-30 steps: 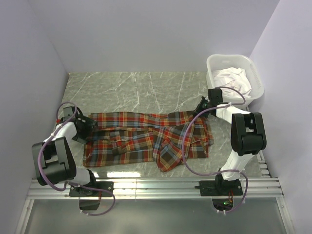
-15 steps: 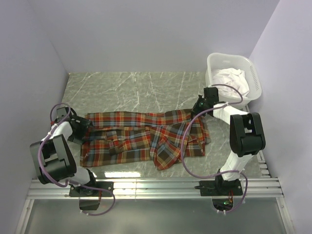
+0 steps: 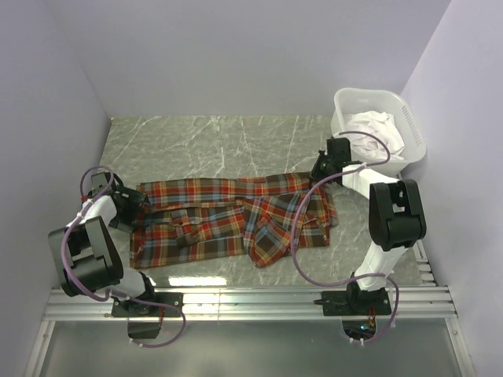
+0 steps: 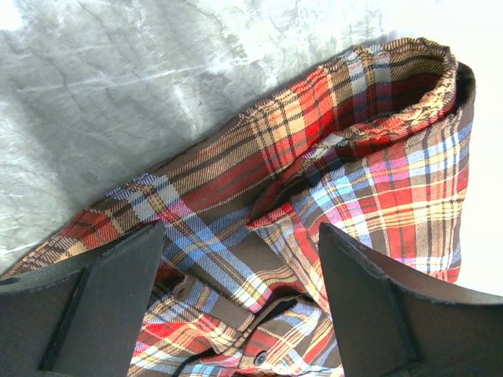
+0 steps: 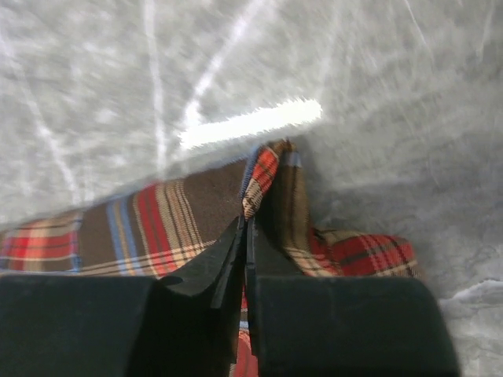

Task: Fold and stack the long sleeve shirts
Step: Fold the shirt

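One long sleeve shirt (image 3: 228,216), plaid in red, orange, blue and dark brown, lies spread across the middle of the marble table (image 3: 220,141). My left gripper (image 3: 135,206) hovers open over its left end. In the left wrist view the wide black fingers (image 4: 118,298) straddle rumpled plaid (image 4: 377,173) and a button (image 4: 259,357) without touching. My right gripper (image 3: 318,174) is at the shirt's far right corner. In the right wrist view its jaws (image 5: 245,224) are pressed together on a raised fold of the plaid (image 5: 267,169).
A white laundry basket (image 3: 413,118) stands at the back right, right behind the right arm, with white cloth (image 3: 376,127) in it. Purple walls close in the left, back and right sides. A metal rail (image 3: 251,302) runs along the near edge.
The shirt has slid a little to the left and its right end has been drawn back toward the far side by the right gripper. The left arm has pulled back leftward, still open.
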Controlling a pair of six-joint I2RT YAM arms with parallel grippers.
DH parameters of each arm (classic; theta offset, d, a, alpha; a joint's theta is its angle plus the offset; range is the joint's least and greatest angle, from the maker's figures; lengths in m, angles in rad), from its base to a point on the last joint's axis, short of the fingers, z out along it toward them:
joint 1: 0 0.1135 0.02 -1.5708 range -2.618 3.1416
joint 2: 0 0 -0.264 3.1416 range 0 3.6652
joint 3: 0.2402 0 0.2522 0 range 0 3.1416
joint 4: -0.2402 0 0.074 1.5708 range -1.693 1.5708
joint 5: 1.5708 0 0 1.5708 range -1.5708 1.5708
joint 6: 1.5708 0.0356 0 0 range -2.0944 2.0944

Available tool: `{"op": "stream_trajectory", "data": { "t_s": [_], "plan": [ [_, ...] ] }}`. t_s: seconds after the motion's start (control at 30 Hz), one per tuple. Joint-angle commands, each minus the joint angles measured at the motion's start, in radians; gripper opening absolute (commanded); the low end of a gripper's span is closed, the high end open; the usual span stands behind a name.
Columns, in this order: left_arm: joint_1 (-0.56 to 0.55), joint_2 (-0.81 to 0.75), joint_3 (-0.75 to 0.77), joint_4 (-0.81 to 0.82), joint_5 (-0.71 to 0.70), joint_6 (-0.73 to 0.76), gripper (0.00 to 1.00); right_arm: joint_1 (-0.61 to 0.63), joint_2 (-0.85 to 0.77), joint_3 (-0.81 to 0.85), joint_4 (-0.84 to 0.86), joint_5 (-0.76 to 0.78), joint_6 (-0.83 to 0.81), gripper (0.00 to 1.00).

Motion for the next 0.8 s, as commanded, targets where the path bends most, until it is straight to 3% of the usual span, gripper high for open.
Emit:
{"op": "stream_trajectory", "data": {
  "t_s": [0.0, 0.13, 0.27, 0.47, 0.77],
  "plan": [
    [0.022, 0.024, -0.01, -0.055, -0.127, 0.056, 0.88, -0.008, 0.015, -0.032, 0.072, 0.072, 0.0, 0.12],
    [0.022, 0.007, 0.015, -0.061, -0.119, 0.072, 0.89, -0.003, -0.006, -0.026, 0.055, 0.085, 0.005, 0.25],
    [0.014, -0.045, 0.09, -0.085, -0.075, 0.119, 0.92, 0.021, -0.04, 0.02, 0.009, 0.118, -0.01, 0.45],
    [-0.041, -0.133, 0.177, -0.122, -0.072, 0.139, 0.91, 0.115, -0.132, 0.025, -0.026, 0.209, 0.005, 0.68],
    [-0.122, -0.062, 0.165, -0.084, -0.113, 0.164, 0.85, 0.129, -0.195, -0.134, 0.027, 0.162, 0.076, 0.68]
  ]
}}
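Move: The right fingers still pinch the shirt's far right corner; its resting place is about 3 cm below and 1 cm back. From there, the folded sleeve lies some 21 cm back and 14 cm left, and the white basket about 11 cm farther out and 22 cm right. From the open left gripper, the shirt's far left corner lies roughly 8 cm ahead, 1 cm right and 2 cm down, the near left corner about 18 cm back. Lower the right gripper about 2 cm to lay the far right corner down, opening as you go to let go of the cloth; then rise some 6 cm off the shirt while drifting left. Slide the left gripper slightly left low on the shirt, then lift it about 7 cm and forward, still wide open, turning 10 degrees clockwise, and start sinking again. ##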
